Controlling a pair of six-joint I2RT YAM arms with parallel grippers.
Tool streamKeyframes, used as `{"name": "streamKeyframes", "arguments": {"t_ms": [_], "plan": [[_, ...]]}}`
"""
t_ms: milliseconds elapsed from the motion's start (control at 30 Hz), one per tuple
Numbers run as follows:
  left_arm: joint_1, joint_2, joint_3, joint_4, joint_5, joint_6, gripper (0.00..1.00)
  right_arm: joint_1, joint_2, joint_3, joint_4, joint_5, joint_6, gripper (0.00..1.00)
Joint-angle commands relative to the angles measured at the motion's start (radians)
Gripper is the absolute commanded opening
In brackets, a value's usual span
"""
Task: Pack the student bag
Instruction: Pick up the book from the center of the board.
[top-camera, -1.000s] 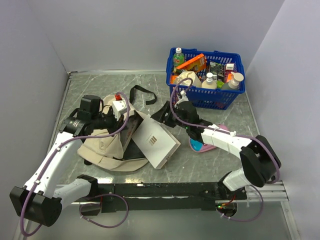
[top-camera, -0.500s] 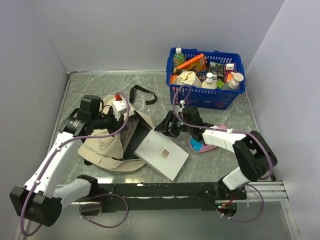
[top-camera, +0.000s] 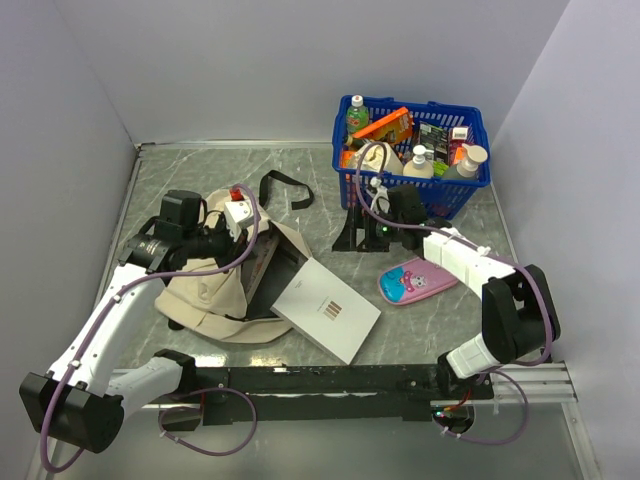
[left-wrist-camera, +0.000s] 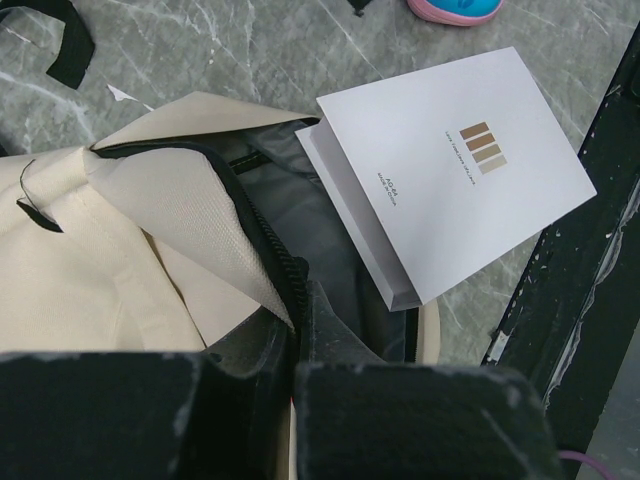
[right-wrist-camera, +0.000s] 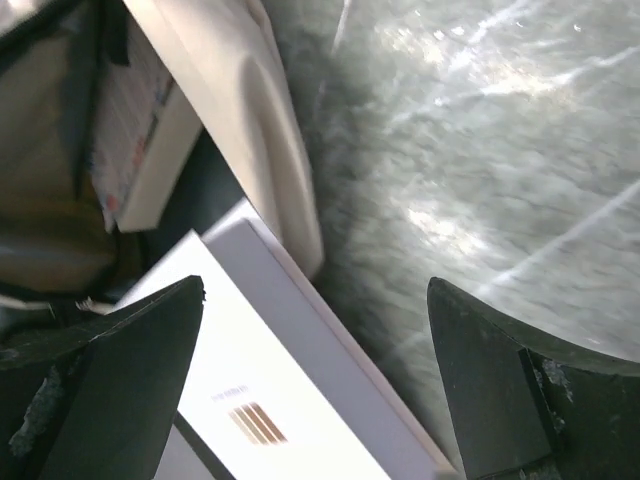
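The student bag (top-camera: 205, 295) is a beige backpack lying at the left of the table, its dark-lined mouth facing right. My left gripper (top-camera: 244, 222) is shut on the bag's black zipper rim (left-wrist-camera: 283, 262), holding the flap up. A white box (top-camera: 327, 309) with brown stripes lies flat, its left end just inside the bag's mouth and the rest on the table. The left wrist view shows that box (left-wrist-camera: 455, 190) over the dark lining. My right gripper (top-camera: 357, 238) hangs open over the table, behind the box and apart from it. In the right wrist view the box (right-wrist-camera: 250, 400) lies below the wide jaws.
A pink pencil case (top-camera: 416, 280) lies on the table to the right of the box. A blue basket (top-camera: 463, 191) full of bottles and packets stands at the back right. A black strap (top-camera: 283, 187) trails behind the bag.
The right gripper has let go of the white box and opened wide. It drew back toward the basket. The box dropped from a tilt to lie flat at the bag's mouth.
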Motion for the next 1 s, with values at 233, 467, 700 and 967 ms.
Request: {"name": "streamKeyframes", "arguments": {"t_ms": [233,467,700,967], "plan": [[-0.006,-0.031,0.017,0.031,0.051,0.008,0.01,-0.01,-0.109,-0.213,0.126,-0.21,-0.085,0.88],[-0.006,-0.034,0.012,0.042,0.056,-0.01,0.01,-0.007,-0.096,-0.193,0.084,-0.22,-0.121,0.51],[-0.006,-0.03,0.015,0.037,0.048,-0.006,0.01,-0.007,-0.094,-0.225,0.126,-0.253,-0.1,0.24],[-0.006,-0.027,0.012,0.039,0.045,-0.007,0.01,0.036,-0.111,-0.238,0.152,-0.293,-0.069,0.3]]}}
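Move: Back some 15 cm and about 5 cm to the left of the open right hand, roughly 6 cm lower, lies the middle of the white book, its nearer long edge only about 8 cm back. The pink pencil case lies about 15 cm to the right and 8 cm back from the hand; the bag's open mouth lies 19 cm to its left and 8 cm back. From the left hand, the book is about 18 cm to the right, 14 cm back and 13 cm below. Drawing back about 7 cm and dipping nearly 5 cm, the right hand comes to the middle of the book's outer right edge and closes its wide-open fingers most of the way around the upper cover's rim, easing up a little as they shut and turning some 10 degrees counter-clockwise. The left hand stays still, keeping its pinch on the bag flap. ##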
